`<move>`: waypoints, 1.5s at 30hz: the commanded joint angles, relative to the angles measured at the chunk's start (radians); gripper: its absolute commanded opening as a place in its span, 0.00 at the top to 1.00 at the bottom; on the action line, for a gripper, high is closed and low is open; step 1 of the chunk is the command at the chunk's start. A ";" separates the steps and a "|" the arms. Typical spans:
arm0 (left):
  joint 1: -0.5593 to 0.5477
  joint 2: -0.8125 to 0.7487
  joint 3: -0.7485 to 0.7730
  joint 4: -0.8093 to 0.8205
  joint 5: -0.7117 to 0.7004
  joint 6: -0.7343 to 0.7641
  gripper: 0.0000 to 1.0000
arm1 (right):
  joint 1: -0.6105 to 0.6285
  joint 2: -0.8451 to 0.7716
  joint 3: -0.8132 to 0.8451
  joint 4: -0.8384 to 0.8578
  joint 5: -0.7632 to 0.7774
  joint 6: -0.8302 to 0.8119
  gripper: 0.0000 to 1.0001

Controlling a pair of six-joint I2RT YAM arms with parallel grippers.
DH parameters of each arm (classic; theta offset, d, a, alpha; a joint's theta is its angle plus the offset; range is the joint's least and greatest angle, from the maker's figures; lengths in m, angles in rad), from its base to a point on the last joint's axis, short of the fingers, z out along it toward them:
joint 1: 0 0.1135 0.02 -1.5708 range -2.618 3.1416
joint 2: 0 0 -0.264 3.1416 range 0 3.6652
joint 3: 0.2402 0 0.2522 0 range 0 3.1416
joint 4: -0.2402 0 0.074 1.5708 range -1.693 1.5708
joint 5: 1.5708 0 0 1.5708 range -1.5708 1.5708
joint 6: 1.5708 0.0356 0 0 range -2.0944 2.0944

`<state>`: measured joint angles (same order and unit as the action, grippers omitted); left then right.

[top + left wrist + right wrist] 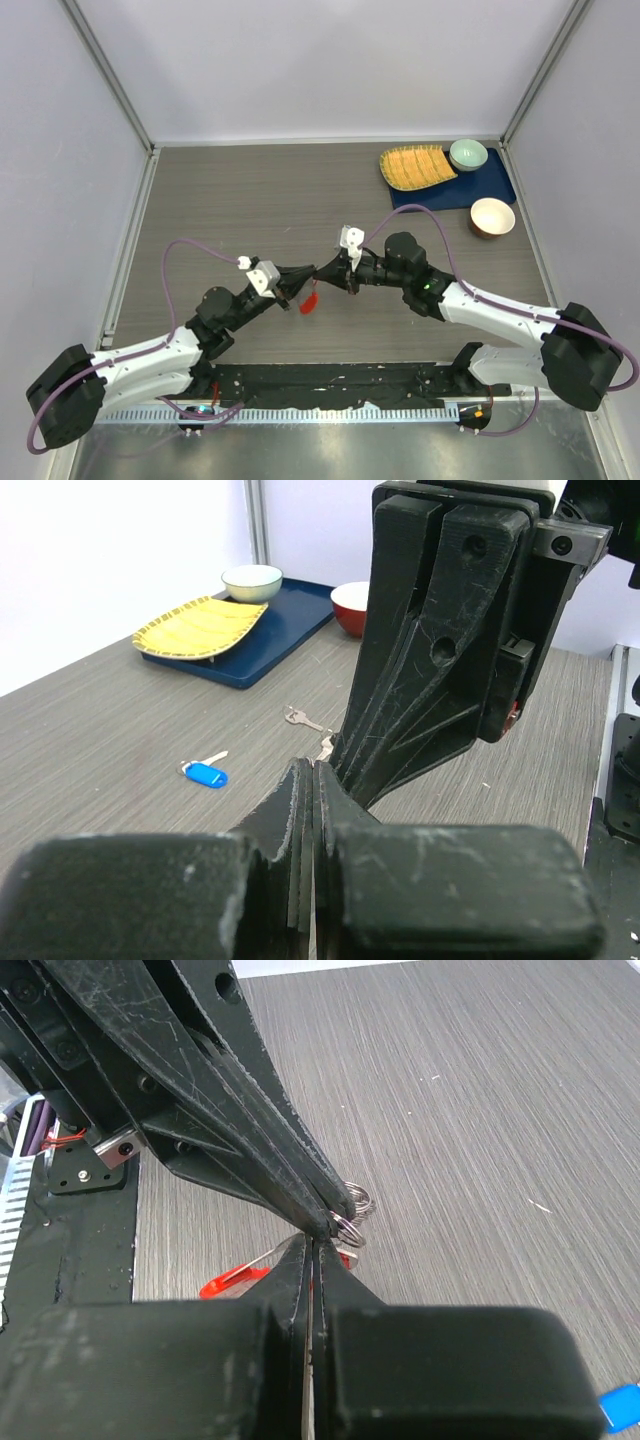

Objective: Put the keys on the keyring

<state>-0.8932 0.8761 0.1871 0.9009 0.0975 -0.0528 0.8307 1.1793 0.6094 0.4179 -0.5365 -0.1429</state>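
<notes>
My two grippers meet tip to tip above the middle of the table. The left gripper [311, 273] is shut on the keyring [347, 1226], whose silver loops show at its fingertips in the right wrist view. The ring's long red fob [309, 301] hangs below, also seen as the fob [233, 1280]. The right gripper [326, 270] is shut, its tips [311, 1242] just under the ring; whether it pinches anything is hidden. A blue-headed key [205, 774] and a plain silver key [300, 718] lie loose on the table.
At the back right a blue mat [485, 192] carries a yellow ribbed plate [415, 167] and a pale green bowl [468, 154]. A red-brown bowl [492, 217] stands beside it. Metal frame rails run along the table's sides.
</notes>
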 commanded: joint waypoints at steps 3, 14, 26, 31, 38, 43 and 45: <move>-0.001 -0.023 -0.008 0.122 0.001 -0.015 1.00 | -0.005 -0.026 0.004 0.046 -0.036 0.034 0.94; -0.001 -0.127 -0.026 0.009 0.002 0.010 1.00 | -0.142 -0.092 0.049 -0.146 -0.154 -0.020 0.77; -0.001 -0.106 -0.002 -0.003 0.071 0.011 1.00 | -0.142 -0.052 0.112 -0.133 -0.229 -0.060 0.70; -0.001 -0.092 0.012 0.004 0.097 0.011 1.00 | -0.142 -0.029 0.127 -0.136 -0.253 -0.076 0.70; -0.001 -0.072 0.023 0.016 0.111 0.010 1.00 | -0.142 -0.010 0.138 -0.165 -0.307 -0.096 0.71; -0.001 -0.065 0.028 0.030 0.114 0.008 1.00 | -0.142 -0.003 0.139 -0.179 -0.330 -0.101 0.71; -0.001 -0.065 0.029 0.032 0.119 0.008 1.00 | -0.142 0.002 0.141 -0.177 -0.338 -0.101 0.72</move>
<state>-0.8925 0.8120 0.1699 0.8486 0.1993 -0.0486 0.6907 1.1736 0.7002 0.2317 -0.8307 -0.2302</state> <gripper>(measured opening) 0.012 0.286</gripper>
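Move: The keyring's metal ring sits in my shut left fingertips, about 1 cm to their right. From my right hand it is roughly 1 cm left, level fore and aft, a touch below. The red-tagged key hangs some 4 cm below my right tips, about 2 cm back and 1 cm left. On the table, about 16 cm below my right hand, lie the blue-tagged key (14 cm ahead, 7 right) and the black-tagged keys (8 ahead, 18 right). I open my right fingers to about a third and pull them off the ring, some 3.5 cm to the right and 2 cm forward. Then I bring them back and left, rising and dipping again, with a turn of about 10 degrees counter-clockwise, to wait open beside the ring. My left hand keeps its pinch, lifts briefly, then sinks again while drawing back about 2 cm and turning slightly clockwise. ##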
